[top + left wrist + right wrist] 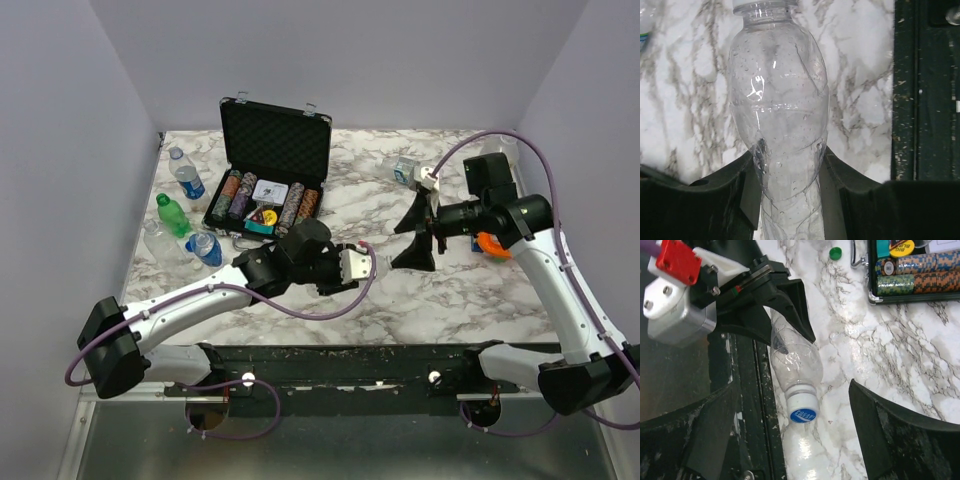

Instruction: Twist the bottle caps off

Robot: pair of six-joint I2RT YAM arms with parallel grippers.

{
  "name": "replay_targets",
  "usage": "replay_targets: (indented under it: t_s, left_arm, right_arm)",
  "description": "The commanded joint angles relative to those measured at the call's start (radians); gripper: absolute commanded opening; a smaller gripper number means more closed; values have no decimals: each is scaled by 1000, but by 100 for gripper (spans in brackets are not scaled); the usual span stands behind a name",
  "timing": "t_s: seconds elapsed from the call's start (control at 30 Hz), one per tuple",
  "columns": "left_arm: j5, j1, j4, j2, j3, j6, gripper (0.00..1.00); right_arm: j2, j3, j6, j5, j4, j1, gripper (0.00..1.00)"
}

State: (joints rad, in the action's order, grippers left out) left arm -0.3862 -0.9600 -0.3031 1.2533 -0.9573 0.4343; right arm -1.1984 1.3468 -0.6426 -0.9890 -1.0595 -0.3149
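My left gripper (790, 200) is shut on the lower body of a clear, label-less bottle (777, 100) and holds it sideways over the marble table. The bottle's white cap with a blue top (802, 407) sits on the neck and faces my right gripper. The right gripper (794, 390) is open, its black fingers (885, 430) standing wide on either side of the cap without touching it. From above, the left gripper (368, 266) and right gripper (418, 236) meet mid-table. A loose green cap (835, 253) lies on the table.
An open black chip case (272, 150) with rows of poker chips stands at the back left. Several other bottles (187, 180) cluster along the left edge, one of them green (172, 215). A clear bottle with a label lies at the back right. The black mounting rail (350, 360) runs along the near edge.
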Motion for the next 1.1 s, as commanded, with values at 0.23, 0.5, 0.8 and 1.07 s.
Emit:
replay_targets:
  t_s: [0.23, 0.5, 0.8, 1.07]
  left_arm:
    - [483, -83, 165, -68, 71, 44, 0]
    - [503, -86, 176, -66, 75, 47, 0]
    - [504, -85, 173, -65, 75, 49, 0]
    - [471, -86, 171, -72, 78, 49, 0]
  right_arm:
    - [80, -178, 934, 290, 440, 33, 100]
    - [22, -236, 982, 158, 480, 31, 95]
    - [19, -253, 948, 99, 490, 31, 61]
    - [23, -258, 900, 61, 503, 31, 38]
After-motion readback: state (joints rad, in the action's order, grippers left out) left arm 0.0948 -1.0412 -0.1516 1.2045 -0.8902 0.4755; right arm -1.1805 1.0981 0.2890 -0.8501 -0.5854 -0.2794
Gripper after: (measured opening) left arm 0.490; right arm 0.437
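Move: The white cap of the clear bottle that my left hand already holds lies about 5 cm back from my open right hand, level with it sideways and 4 cm below. From my left hand it is about 11 cm right, 1 cm forward and 4 cm down. On the table some 25 cm below my right hand, the chip case stands about 24 cm ahead and 36 cm left, and the lying bottle about 30 cm ahead and 1 cm right. I swing the bottle forward about 5 cm with my left hand, a little left, turning it some 25 degrees so the cap end sweeps forward to my right fingers. My right hand goes forward 4 cm and, after a slight rise, down 3, rolling about 45 degrees around its finger line, upper side forward. Then its wide-open fingers close to under half around the cap for another grip. ##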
